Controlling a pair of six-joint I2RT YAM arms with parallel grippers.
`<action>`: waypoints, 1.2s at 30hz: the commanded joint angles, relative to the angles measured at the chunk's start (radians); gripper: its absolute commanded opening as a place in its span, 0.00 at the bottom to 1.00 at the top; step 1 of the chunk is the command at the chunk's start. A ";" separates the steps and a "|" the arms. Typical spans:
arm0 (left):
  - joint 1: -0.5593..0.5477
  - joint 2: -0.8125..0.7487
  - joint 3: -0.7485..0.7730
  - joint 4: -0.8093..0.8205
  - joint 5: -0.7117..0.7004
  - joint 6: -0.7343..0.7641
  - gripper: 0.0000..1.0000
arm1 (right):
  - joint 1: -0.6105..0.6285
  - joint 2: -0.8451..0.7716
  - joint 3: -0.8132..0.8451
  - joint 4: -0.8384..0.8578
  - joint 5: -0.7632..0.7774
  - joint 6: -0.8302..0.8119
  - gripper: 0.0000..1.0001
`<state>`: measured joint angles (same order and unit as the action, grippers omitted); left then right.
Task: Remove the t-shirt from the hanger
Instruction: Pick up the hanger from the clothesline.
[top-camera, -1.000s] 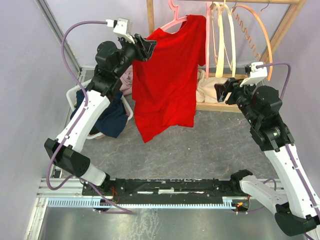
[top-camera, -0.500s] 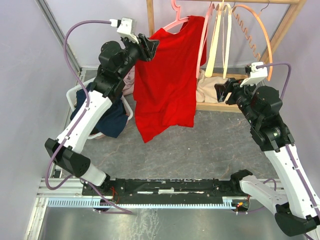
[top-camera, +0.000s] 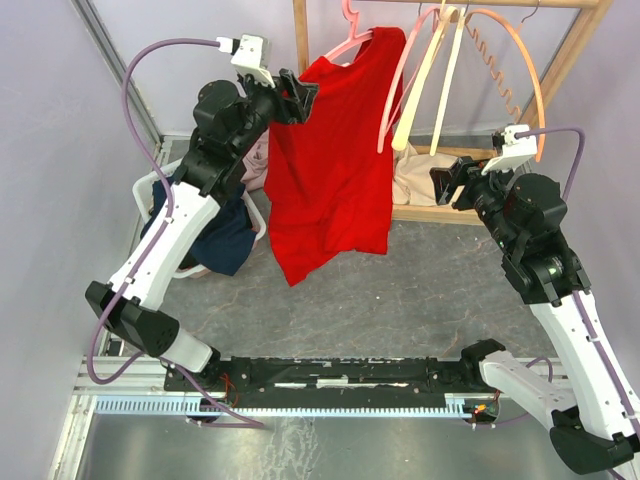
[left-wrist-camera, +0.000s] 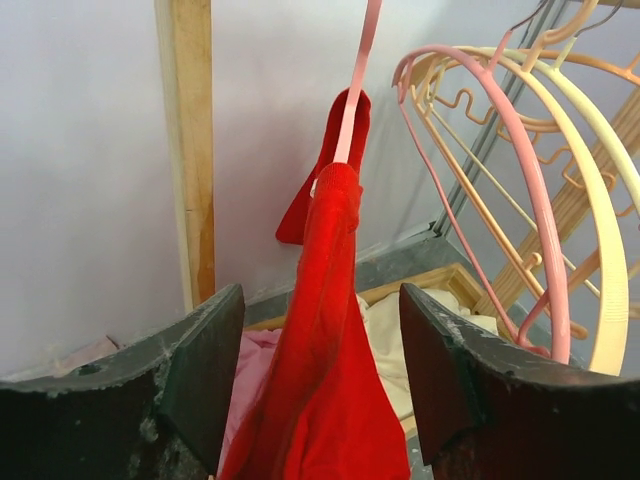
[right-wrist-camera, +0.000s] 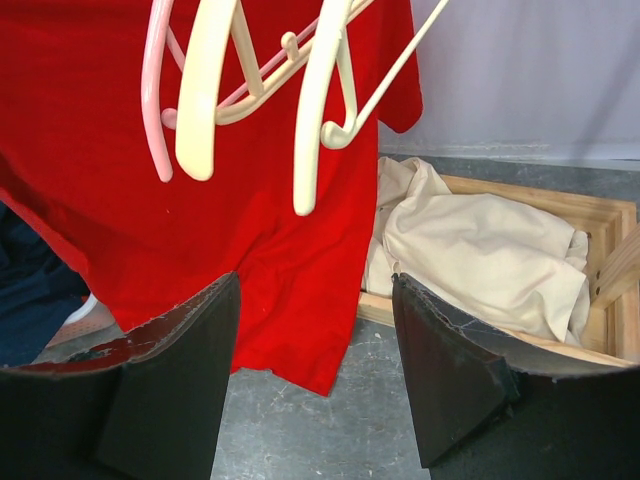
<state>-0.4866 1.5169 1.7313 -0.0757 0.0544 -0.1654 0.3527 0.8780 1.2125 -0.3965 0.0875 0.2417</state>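
The red t-shirt (top-camera: 335, 150) hangs on a pink hanger (top-camera: 352, 40) from the wooden rack's top rail. My left gripper (top-camera: 297, 98) is open at the shirt's left shoulder. In the left wrist view the shirt's folded edge (left-wrist-camera: 330, 330) hangs between my spread fingers, below the pink hanger (left-wrist-camera: 352, 110). I cannot tell whether the fingers touch it. My right gripper (top-camera: 447, 185) is open and empty, to the right of the shirt and apart from it. The right wrist view shows the shirt (right-wrist-camera: 120, 200) ahead of that gripper (right-wrist-camera: 315, 370).
Empty cream hangers (top-camera: 430, 80) and an orange hanger (top-camera: 530, 90) hang right of the shirt, tilted. A cream cloth (top-camera: 415, 180) lies in the rack's wooden base (top-camera: 440, 212). A white basket (top-camera: 150, 190) with dark blue clothes (top-camera: 225, 235) stands at the left, with pink cloth (top-camera: 255, 160) behind it.
My left gripper has barely moved at the shirt's shoulder. The pink and cream hangers have swung, their lower ends going left. The right arm has barely moved.
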 joint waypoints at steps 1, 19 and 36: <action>-0.005 -0.046 0.006 0.001 -0.010 0.040 0.66 | 0.001 -0.013 -0.007 0.044 0.004 -0.002 0.70; -0.006 -0.022 0.058 -0.067 0.073 0.061 0.28 | 0.001 -0.017 -0.011 0.042 0.006 -0.002 0.70; -0.013 -0.088 0.001 0.125 0.058 0.052 0.03 | 0.001 -0.020 -0.008 0.042 0.006 -0.001 0.70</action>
<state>-0.4961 1.5024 1.7374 -0.1196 0.1112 -0.1600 0.3527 0.8757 1.2015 -0.3965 0.0875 0.2420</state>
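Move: The red t-shirt's near shoulder, still on its pink hanger, already runs between the left hand's open fingers, about 1 cm back, 1 cm right and 2 cm below. The middle of that shirt hanger is roughly 9 cm ahead, 6 cm right and 5 cm higher. The empty pink hanger is some 15 cm right and 3 cm ahead, with the thick yellow hanger 3 cm farther right, both slightly higher. From the right hand the shoulder lies about 16 cm ahead, 21 cm left and 8 cm up. The left fingers close from wide open to nearly shut and pinch the red t-shirt's shoulder from both sides, with the hanger's end probably inside the cloth. As they close, the hand eases about 1.5 cm back and 1 cm to the right, dipping about 1 cm and coming most of the way back up, its wrist turning barely clockwise. ##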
